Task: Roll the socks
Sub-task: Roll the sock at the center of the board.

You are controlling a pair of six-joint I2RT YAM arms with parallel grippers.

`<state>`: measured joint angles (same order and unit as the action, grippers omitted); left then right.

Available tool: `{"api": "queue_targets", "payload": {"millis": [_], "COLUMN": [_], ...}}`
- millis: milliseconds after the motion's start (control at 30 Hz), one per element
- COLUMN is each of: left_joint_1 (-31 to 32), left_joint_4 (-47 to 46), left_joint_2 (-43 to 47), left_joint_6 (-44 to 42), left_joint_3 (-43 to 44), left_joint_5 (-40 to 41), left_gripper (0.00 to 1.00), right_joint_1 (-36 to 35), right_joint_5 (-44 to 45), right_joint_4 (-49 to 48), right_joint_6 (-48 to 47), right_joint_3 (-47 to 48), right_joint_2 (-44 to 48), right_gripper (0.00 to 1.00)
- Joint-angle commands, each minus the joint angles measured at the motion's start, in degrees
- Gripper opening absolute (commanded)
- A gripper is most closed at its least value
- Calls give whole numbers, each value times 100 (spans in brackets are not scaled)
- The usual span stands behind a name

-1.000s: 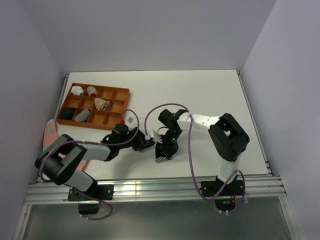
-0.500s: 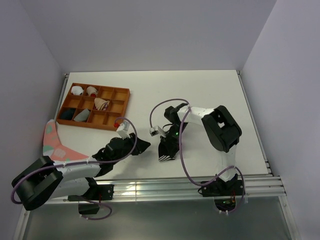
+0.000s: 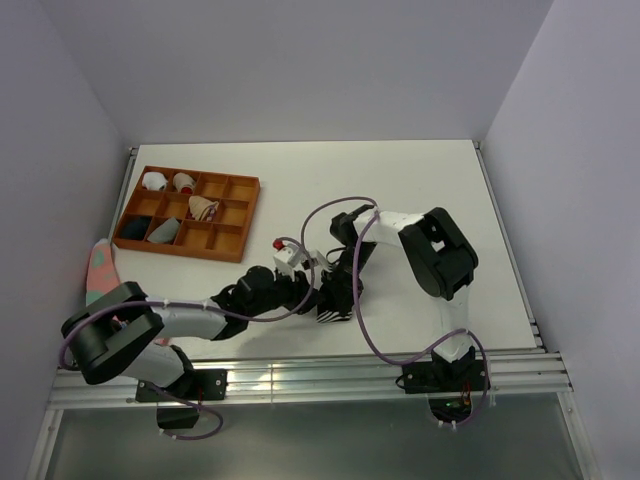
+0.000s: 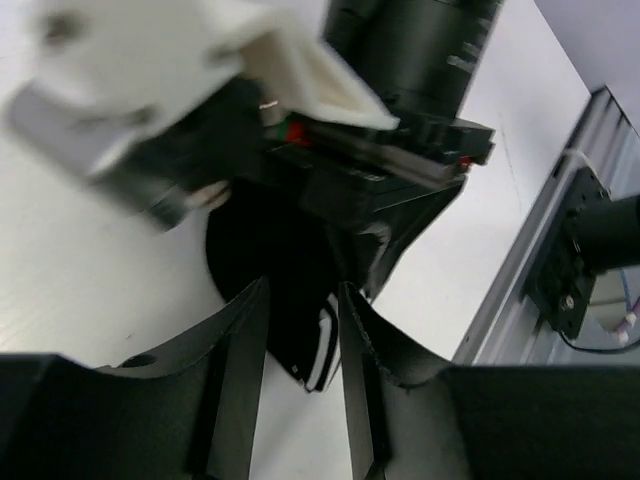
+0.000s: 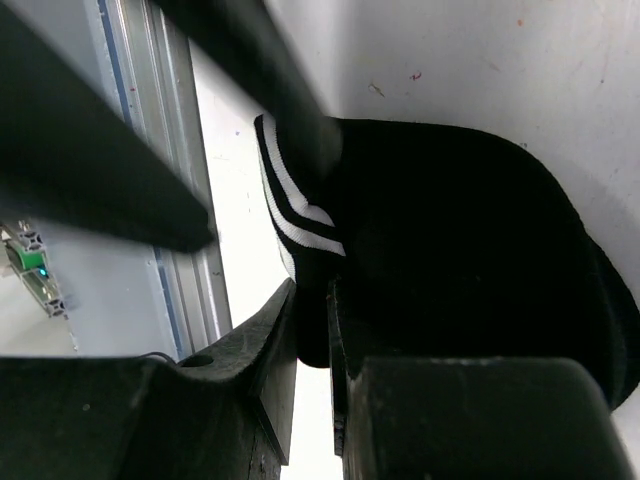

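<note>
The black sock [image 3: 329, 309] with a white-striped cuff lies bunched on the table near the front edge. My right gripper [image 3: 337, 296] comes down on it from behind and is shut on a fold of the black sock [image 5: 460, 230]. In the right wrist view that gripper [image 5: 311, 290] pinches cloth just below the striped cuff [image 5: 300, 215]. My left gripper [image 3: 312, 297] reaches in from the left. In its wrist view it [image 4: 303, 290] stands open, with the striped cuff [image 4: 318, 350] showing between its fingers. A tan and maroon sock [image 3: 205, 208] sits in a tray compartment.
An orange compartment tray [image 3: 243, 210] stands at the back left and holds several small bundles. A pink sock [image 3: 100, 265] lies at the table's left edge. The aluminium rail [image 3: 300, 378] runs along the front, close to the black sock.
My left gripper, drawn back to the left half a second ago, has returned to the black sock's left side, its jaws wider. The right gripper keeps its grip, hardly moved.
</note>
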<state>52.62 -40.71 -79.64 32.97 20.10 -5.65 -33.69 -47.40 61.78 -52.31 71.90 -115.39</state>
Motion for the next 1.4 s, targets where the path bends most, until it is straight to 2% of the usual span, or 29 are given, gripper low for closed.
{"api": "queue_targets", "payload": {"millis": [0, 200, 533, 1000, 1167, 1200, 1267, 1300, 1367], "left_joint_1": [55, 108, 196, 240, 257, 257, 257, 257, 257], "left_joint_4": [-376, -867, -1290, -904, -553, -404, -263, -149, 80], "left_joint_2": [-428, -991, -1423, -1967, -2187, -2214, -2275, -2319, -2398], "left_joint_6": [-581, -529, -406, -309, -221, -195, -133, -107, -37], "left_joint_3": [389, 495, 469, 802, 1057, 1101, 1180, 1268, 1347], "left_joint_5": [-944, -1306, -1536, -1527, -1483, -1483, -1553, -1553, -1545], "left_gripper": [40, 39, 39, 36, 26, 19, 11, 5, 0], "right_joint_1": [56, 73, 135, 275, 293, 293, 302, 302, 302], "right_joint_5": [37, 90, 55, -59, -42, -33, 20, 72, 239], "right_joint_4": [1, -52, -78, -148, -184, -201, -394, -516, -877], "right_joint_6": [46, 125, 213, 257, 265, 266, 336, 501, 686], "right_joint_3": [96, 61, 88, 53, 26, 26, -70, -123, -290], "right_joint_2": [-62, -80, -115, -62, -10, 25, 122, 183, 429], "right_gripper": [2, 2, 2, 2, 2, 2, 4, 9, 16]}}
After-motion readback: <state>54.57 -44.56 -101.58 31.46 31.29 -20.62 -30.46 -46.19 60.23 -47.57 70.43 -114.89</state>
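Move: The black sock, its striped cuff pinched by the right fingers, has its middle about 5 cm to the left hand's right, level with it fore and aft and some 6 cm below. The right fingertips stand 3 cm back, 5 cm right and 6 cm below the left hand; the wooden tray is about 30 cm left, 19 cm ahead and 7 cm down. From the right hand, the sock's middle is roughly 3 cm forward, 1 cm left and 1 cm lower. The left fingers close nearly shut on the sock's striped cuff edge, right beside the right fingertips. To get there the left hand goes about 6 cm right and 5 cm down, easing back some 2.5 cm and swinging roughly 15 degrees clockwise. The right hand keeps its pinch low over the board, creeping only a centimetre or so forward and right. ##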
